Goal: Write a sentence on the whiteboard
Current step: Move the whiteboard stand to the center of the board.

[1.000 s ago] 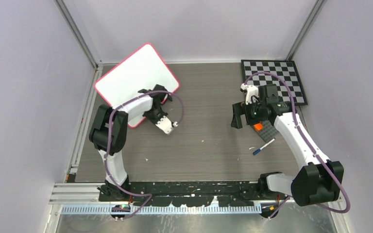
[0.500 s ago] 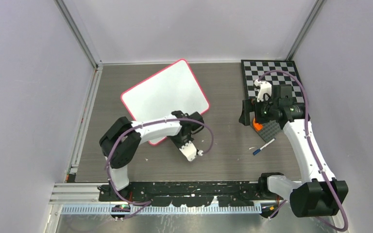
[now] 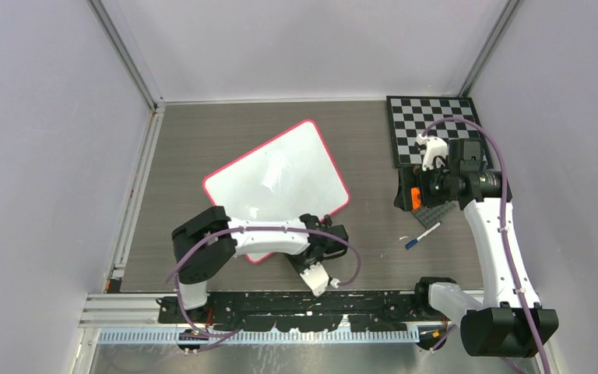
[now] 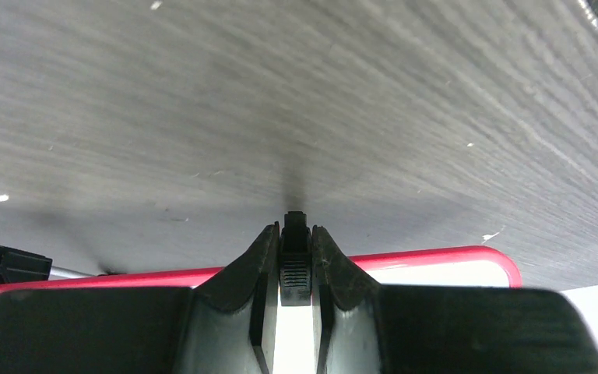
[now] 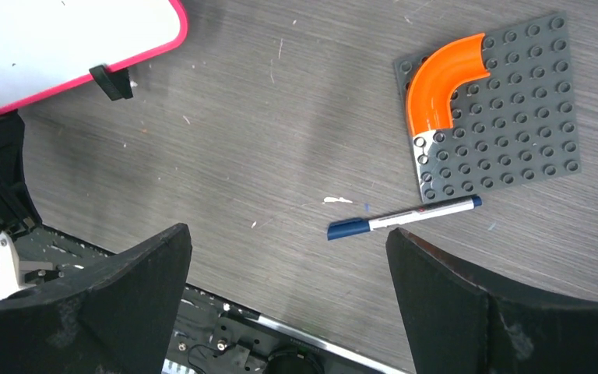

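Observation:
The whiteboard (image 3: 276, 183), white with a red-pink rim, lies tilted on the table left of centre. No sentence shows on its blank face. My left gripper (image 3: 317, 238) is at the board's near edge, shut on a small black clip (image 4: 296, 251) fixed to the rim (image 4: 436, 255). The left fingertips (image 4: 266, 243) pinch that clip from both sides. A second clip (image 5: 111, 82) sits free on the same edge. My right gripper (image 5: 286, 238) hangs wide open and holds nothing, above a blue-capped marker (image 5: 403, 218) that lies on the table (image 3: 423, 235).
A black-and-white checkerboard (image 3: 436, 128) lies at the back right. A grey studded plate (image 5: 506, 125) with an orange curved piece (image 5: 440, 89) sits just beyond the marker. Side walls and metal rails bound the table; the arm bases line the near edge.
The left arm has dragged the whiteboard right and toward the near edge, turning it, with its grip on the clip unchanged. The right arm has drawn back to the right, still open.

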{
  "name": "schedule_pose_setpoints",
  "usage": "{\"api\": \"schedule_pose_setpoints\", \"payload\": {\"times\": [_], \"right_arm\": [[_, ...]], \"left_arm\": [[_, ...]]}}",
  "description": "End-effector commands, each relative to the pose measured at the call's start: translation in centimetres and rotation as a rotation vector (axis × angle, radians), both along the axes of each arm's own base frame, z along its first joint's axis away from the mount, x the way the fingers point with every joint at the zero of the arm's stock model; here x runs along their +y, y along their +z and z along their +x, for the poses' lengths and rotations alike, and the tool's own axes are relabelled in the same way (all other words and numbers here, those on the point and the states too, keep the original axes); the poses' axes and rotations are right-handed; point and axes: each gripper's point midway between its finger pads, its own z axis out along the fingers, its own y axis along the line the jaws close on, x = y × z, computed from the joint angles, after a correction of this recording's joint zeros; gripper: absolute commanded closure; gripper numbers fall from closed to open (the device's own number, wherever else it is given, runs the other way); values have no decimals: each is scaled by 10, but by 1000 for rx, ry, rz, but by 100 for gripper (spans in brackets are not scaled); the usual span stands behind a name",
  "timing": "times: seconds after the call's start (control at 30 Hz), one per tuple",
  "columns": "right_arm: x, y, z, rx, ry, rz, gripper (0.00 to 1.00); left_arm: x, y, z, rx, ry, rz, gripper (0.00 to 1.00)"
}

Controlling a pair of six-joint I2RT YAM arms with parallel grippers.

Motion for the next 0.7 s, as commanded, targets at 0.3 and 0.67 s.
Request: {"api": "schedule_pose_setpoints", "payload": {"times": [0.3, 0.67], "right_arm": [[-13, -7, -41, 77, 159, -135, 0], [-33, -29, -65, 131, 516, -330, 4]], "left_arm": [[-8, -22, -10, -19, 17, 13, 84], [-27, 4, -25, 56, 111, -84, 21]]}}
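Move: The left fingers are still shut on a black clip on the whiteboard stand's near edge. The board's middle is about 12 cm ahead and 3 cm left of that hand, with a second clip 5 cm ahead and 10 cm right. From the right hand, the marker is roughly 18 cm below, 4 cm back and 4 cm right. At that depth, the grey plate is 4 cm ahead and 6 cm right, and the orange bend 5 cm ahead and 2 cm right. Lower the left gripper about 2 cm to set the stand's near edge down, then open the fingers wide so they come free of the clip, easing slightly right and back as they part. Meanwhile, draw the open right gripper back over the table towards the marker, about 6 cm, sinking and edging right a little, and turn it some 20 degrees counter-clockwise. ##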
